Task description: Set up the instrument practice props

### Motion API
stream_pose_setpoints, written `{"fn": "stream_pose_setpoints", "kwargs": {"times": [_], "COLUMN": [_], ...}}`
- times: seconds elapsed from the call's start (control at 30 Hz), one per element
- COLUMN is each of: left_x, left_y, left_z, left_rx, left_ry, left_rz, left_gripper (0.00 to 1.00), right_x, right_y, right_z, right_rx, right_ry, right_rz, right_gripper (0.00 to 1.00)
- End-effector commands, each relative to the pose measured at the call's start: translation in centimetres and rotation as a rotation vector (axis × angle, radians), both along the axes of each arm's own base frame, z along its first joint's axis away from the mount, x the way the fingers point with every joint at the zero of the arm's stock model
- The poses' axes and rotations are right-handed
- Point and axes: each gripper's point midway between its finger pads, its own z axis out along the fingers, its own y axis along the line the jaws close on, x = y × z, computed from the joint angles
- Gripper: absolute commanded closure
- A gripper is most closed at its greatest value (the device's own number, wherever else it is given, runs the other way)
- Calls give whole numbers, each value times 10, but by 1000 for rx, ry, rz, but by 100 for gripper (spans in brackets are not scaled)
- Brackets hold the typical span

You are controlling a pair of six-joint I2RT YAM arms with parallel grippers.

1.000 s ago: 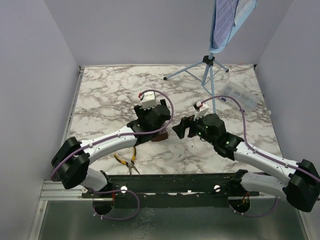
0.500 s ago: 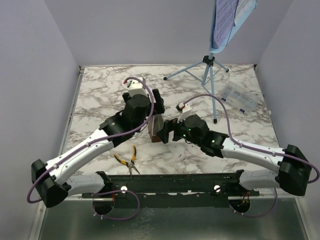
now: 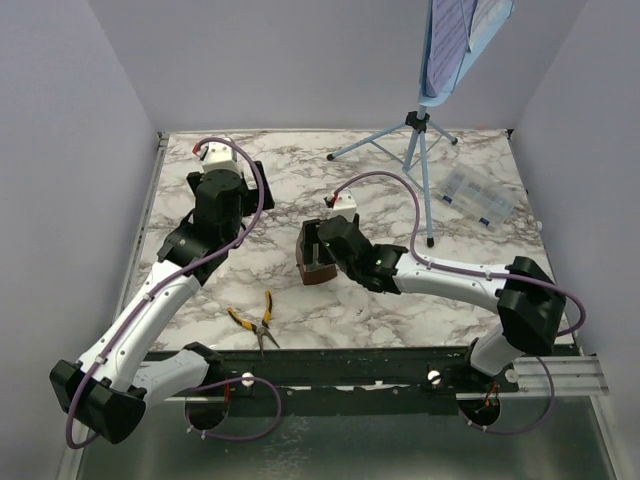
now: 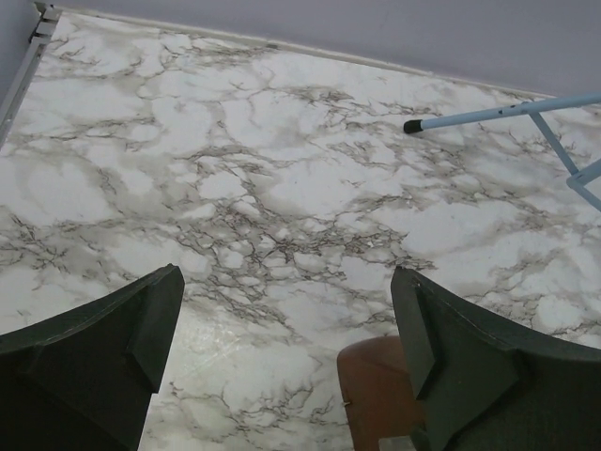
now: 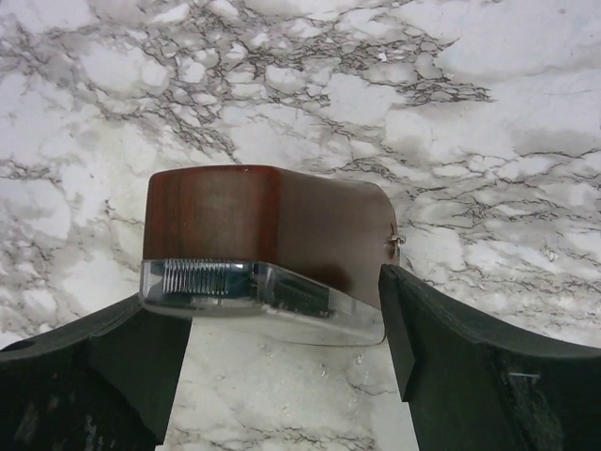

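The small brown metronome [image 3: 314,257] with a clear front [image 5: 254,246] stands on the marble near the middle. My right gripper [image 3: 326,240] [image 5: 282,303] is still open and closing on it, one finger at each side of its near end. My left gripper [image 3: 225,195] [image 4: 286,291] is open and holds nothing, up and to the left of the metronome [image 4: 380,395], which shows at the bottom edge of the left wrist view. The light blue music stand [image 3: 420,130] stands at the back right, with the printed sheet [image 3: 468,22] on its desk.
Yellow-handled pliers [image 3: 255,322] lie near the front edge, left of centre. A clear plastic box [image 3: 480,195] sits at the right, beside the stand's legs. One stand leg [image 4: 498,115] reaches across the marble at the back. Grey walls close in three sides.
My left gripper has let go of the metronome and drawn back to the left rear. My right gripper has reached in and is closing on the metronome, which now stands upright.
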Motion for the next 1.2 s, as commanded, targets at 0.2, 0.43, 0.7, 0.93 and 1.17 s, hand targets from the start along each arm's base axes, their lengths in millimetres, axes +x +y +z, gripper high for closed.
{"fn": "stream_pose_setpoints", "kwargs": {"times": [0.2, 0.43, 0.7, 0.93, 1.17], "left_x": [-20, -37, -98, -137, -131], "left_y": [-29, -43, -105, -140, -158], "left_z": [-29, -43, -40, -69, -88], "left_rx": [-99, -183, -204, -122, -66], "left_ry": [84, 26, -215, -183, -180], "left_rz": [-199, -309, -870, -1283, -1467], "left_gripper": [1, 1, 2, 3, 7], "right_x": [-4, -29, -54, -56, -61], "right_y": [13, -7, -44, -38, -37], "right_z": [-11, 1, 4, 0, 10], "right_rx": [-149, -169, -20, 29, 58], "right_ry": [-131, -344, -438, -338, -355], "right_rz": [229, 694, 1118, 1247, 1252], "right_gripper": [62, 100, 100, 100, 100]}}
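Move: The metronome already stands between the right hand's open fingers, level with the hand point sideways and about 1 cm back, its middle some 5 cm lower. From that hand the pliers lie about 12 cm back and 13 cm left, on the table some 15 cm down, and the foot of the music stand's near leg is about 5 cm ahead and 25 cm right, equally low. From the left hand the metronome is about 6 cm back, 16 cm right and 20 cm below. The right hand sinks a little over 1 cm and closes its fingers on the metronome's upper part, then, keeping its grip at an even height, draws the metronome about 5 cm back and 4 cm to the right while swinging round nearly 70 degrees counter-clockwise until its fingers point left. Meanwhile the empty left hand, fingers staying wide open, sweeps about 14 cm right, 12 cm back and 10 cm down, turning some 70 degrees clockwise to face the metronome's left side from close by. ##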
